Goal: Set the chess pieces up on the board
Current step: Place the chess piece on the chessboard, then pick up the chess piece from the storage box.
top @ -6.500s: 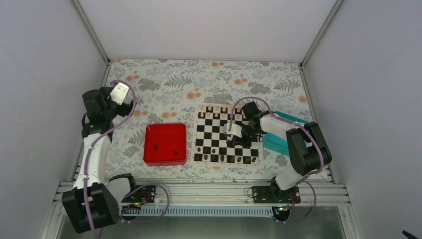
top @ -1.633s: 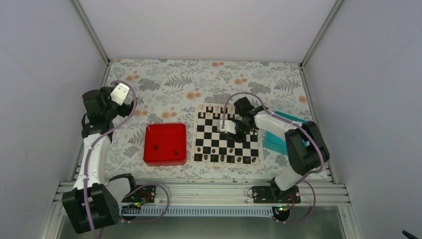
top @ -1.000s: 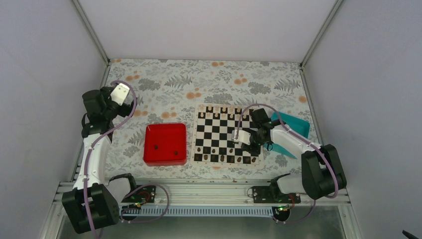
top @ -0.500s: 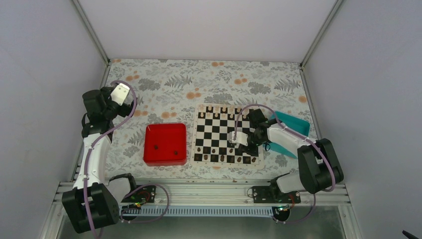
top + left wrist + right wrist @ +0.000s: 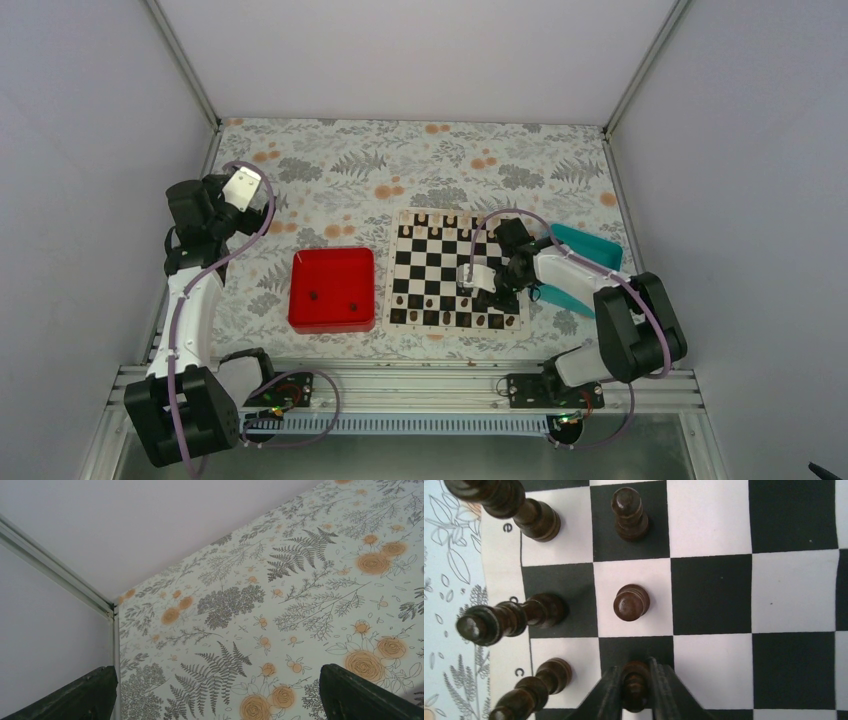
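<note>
The board (image 5: 430, 262) lies right of centre, with dark chess pieces (image 5: 432, 302) in its two nearest rows. My right gripper (image 5: 471, 288) is low over those rows. In the right wrist view the right gripper (image 5: 636, 672) is partly open around a small dark pawn (image 5: 636, 686) that stands on a black square. Another pawn (image 5: 631, 602) stands one square farther along, and a third (image 5: 628, 512) beyond it. Taller dark pieces (image 5: 504, 620) line the board's edge row. My left gripper (image 5: 243, 187) is raised at the far left. The left gripper (image 5: 217, 692) is open over bare cloth.
A red square tray (image 5: 332, 262) holding two small dark pieces lies left of the board. A teal tray (image 5: 588, 250) sits at the board's right, partly under my right arm. Pale-topped pieces (image 5: 450, 220) line the far row. Floral cloth (image 5: 280, 605) covers the table.
My right gripper shifted a little way across the board and settled low over a square with the pawn between its fingers. The left arm has not moved.
</note>
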Tool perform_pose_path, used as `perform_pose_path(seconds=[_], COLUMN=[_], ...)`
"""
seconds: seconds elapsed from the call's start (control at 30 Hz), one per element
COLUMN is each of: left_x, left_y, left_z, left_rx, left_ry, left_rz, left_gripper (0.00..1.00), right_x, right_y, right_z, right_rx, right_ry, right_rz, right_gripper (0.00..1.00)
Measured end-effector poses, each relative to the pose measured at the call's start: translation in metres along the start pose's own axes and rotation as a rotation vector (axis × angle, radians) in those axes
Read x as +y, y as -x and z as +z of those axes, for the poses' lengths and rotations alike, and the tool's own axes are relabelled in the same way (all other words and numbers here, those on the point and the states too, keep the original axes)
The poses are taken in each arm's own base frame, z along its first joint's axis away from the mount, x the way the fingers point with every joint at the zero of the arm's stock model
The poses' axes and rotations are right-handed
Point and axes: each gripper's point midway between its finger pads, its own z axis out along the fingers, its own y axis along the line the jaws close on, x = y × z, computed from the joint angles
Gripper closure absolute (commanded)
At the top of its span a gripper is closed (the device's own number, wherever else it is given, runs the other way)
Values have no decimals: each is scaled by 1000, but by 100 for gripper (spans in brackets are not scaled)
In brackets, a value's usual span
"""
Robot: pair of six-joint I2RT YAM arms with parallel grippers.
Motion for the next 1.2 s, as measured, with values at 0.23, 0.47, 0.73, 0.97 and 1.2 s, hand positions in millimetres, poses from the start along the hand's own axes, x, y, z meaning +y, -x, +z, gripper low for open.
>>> perform_pose_path(seconds=[0.23, 0.47, 0.73, 0.97, 1.2], left_x=[0, 0, 0, -1, -1], left_y=[0, 0, 0, -2, -2], left_z=[0, 0, 0, 3, 4], left_rx=[0, 0, -1, 7, 9], left_ry=[0, 0, 0, -8, -2], left_rz=[0, 0, 0, -3, 1], left_gripper=[0, 0, 0, 0, 0], right_x=[-5, -17, -45, -63, -34], right_y=[2, 20, 68, 169, 264], right_z=[-7, -32, -72, -73, -8], right_rx=[2, -30, -103, -174, -169], right_ry=[-40, -100, -163, -154, -47], right_rz=[-24, -54, -110, -239, -364], right_gripper=[68, 69, 67, 66, 62])
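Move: The right gripper's tips are around the dark pawn on the third square in from the board's right edge, second row from the near side. The nearer chess piece in the red box lies about 30 cm left and 1 cm back; the other box piece some 40 cm left and 1 cm ahead. One dark pawn stands 4 cm left, a back-row piece 4 cm back. From the left gripper the nearer box piece is about 16 cm back, 15 cm right and 21 cm below. Open the right gripper to about a third so it lets go of the pawn, and lift clear, easing forward as you climb some 13 cm. Then swing left across the board to the red box, about 24 cm in all, turning the hand roughly 20 degrees counter-clockwise, drawing slightly back and starting to sink near the end, fingers still parted. ##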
